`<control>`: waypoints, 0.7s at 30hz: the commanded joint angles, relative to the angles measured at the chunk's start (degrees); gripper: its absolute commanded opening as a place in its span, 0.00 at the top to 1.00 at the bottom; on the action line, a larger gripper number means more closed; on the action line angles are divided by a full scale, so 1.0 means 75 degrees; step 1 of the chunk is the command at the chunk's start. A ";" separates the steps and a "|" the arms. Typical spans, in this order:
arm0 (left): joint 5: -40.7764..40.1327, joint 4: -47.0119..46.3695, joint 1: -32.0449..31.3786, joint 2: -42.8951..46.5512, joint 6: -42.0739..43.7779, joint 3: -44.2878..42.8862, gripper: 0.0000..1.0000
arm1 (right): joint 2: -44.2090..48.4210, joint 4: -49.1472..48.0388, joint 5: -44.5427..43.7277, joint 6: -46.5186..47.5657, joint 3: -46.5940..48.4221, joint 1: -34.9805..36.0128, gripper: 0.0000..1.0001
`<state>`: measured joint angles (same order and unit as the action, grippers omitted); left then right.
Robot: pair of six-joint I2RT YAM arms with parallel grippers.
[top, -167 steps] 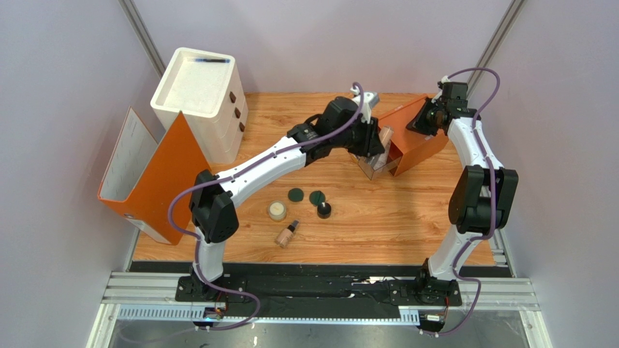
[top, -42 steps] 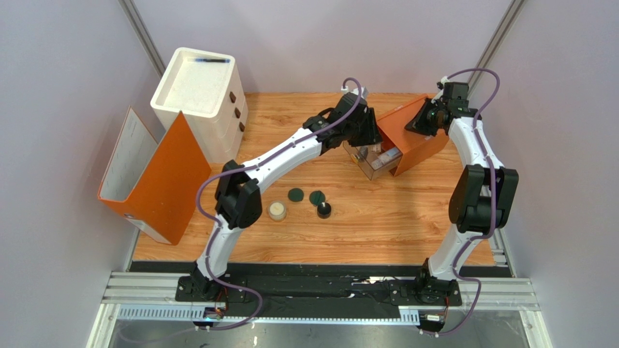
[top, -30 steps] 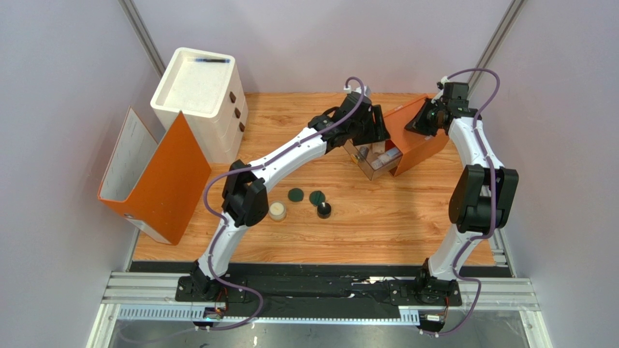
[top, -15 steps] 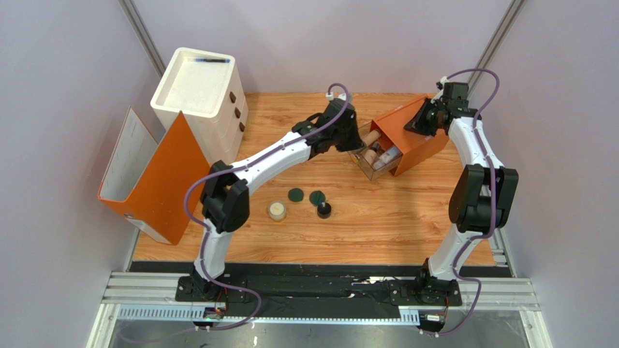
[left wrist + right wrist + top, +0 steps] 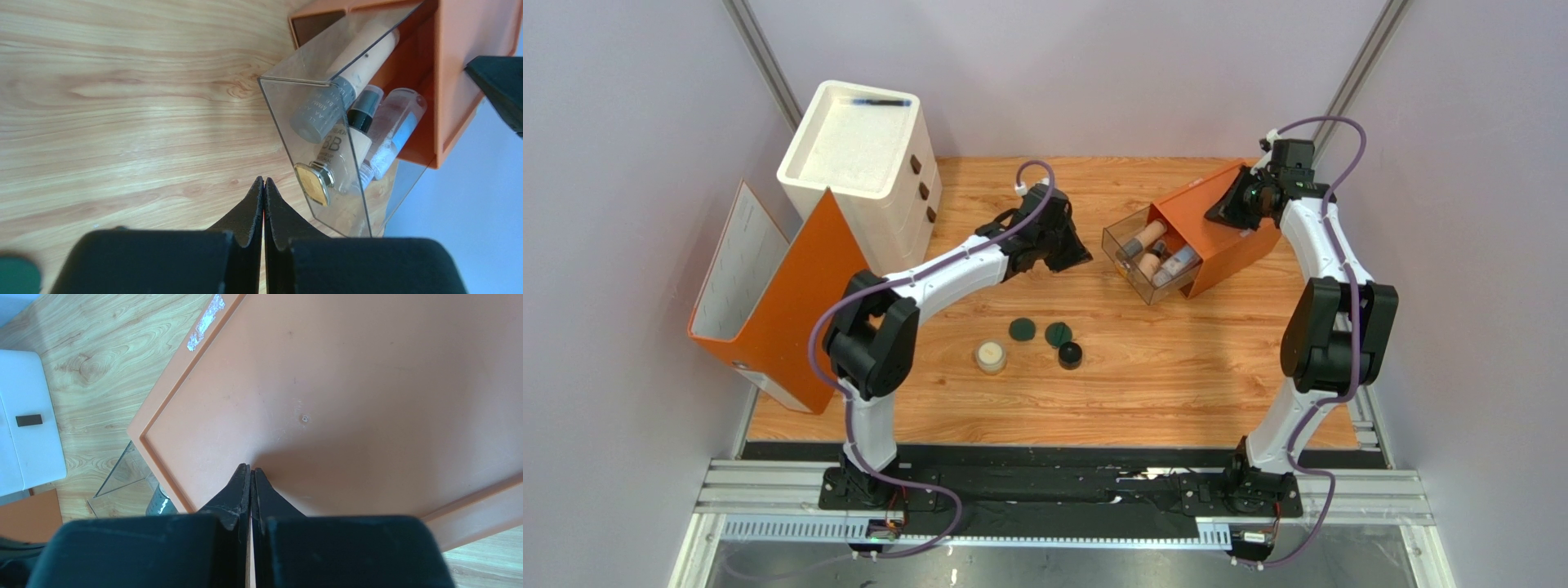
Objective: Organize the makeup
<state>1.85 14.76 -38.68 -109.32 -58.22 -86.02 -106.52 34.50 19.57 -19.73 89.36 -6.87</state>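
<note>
Both grippers are empty. My left gripper (image 5: 1071, 254) (image 5: 264, 179) is shut and hovers over bare wood just left of the clear drawer (image 5: 1133, 255) (image 5: 319, 147). The drawer is pulled out of the orange box (image 5: 1216, 233) (image 5: 472, 67). In it lie a beige tube (image 5: 362, 64), a dark-capped tube (image 5: 361, 119) and a clear tube (image 5: 396, 125). On the table sit a cream jar (image 5: 989, 357), two green discs (image 5: 1021, 328) (image 5: 1058, 333) and a black jar (image 5: 1069, 355). My right gripper (image 5: 1247, 202) (image 5: 251, 469) is shut, its tips against the box's top (image 5: 344, 404).
A white drawer tower (image 5: 854, 153) (image 5: 24, 435) stands at the back left. An open orange binder (image 5: 787, 306) stands beside it along the table's left edge. Grey walls close in on both sides.
My left gripper has drawn back leftward out of the clear drawer and shut. The beige tube that lay on the table earlier is no longer there. The right arm has not moved.
</note>
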 commanded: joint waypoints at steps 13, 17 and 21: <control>0.1452 0.0551 -0.1019 -0.3901 -0.0825 -0.5939 1.00 | -0.1231 0.2361 -0.0700 0.0403 -0.0677 0.0120 1.00; 0.1710 0.0493 -0.1078 -0.4514 -0.1366 -0.6648 1.00 | -0.1219 0.2373 -0.0700 0.0392 -0.0677 0.0108 1.00; 0.1594 0.0072 -0.1008 -0.4035 -0.1262 -0.5619 1.00 | -0.1161 0.2361 -0.0700 0.0404 -0.0723 0.0108 1.00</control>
<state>13.52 19.33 -46.78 -141.60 -65.78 -133.12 -107.26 34.76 20.60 -19.84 90.15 -6.96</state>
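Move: The open upper drawer's clear front panel is about 7 cm to the left hand's right, roughly 1 cm back and 4 cm lower. The bottles lying in the drawer are some 11 cm right, level fore and aft, 6 cm down; the orange organizer's middle is about 23 cm right, 4 cm ahead and 7 cm down. From the right hand, that drawer front is about 18 cm left, 8 cm back and 4 cm lower. Rightward, about 18 cm in all, the left hand sweeps with shut fingers, dipping nearly 3 cm at first, then bearing some 4 cm forward and rising as it pushes the drawer front towards the organizer; at the end it eases back a little and turns some 15 degrees clockwise. The right hand stays with its shut fingertips on the organizer's top, steadying it. ##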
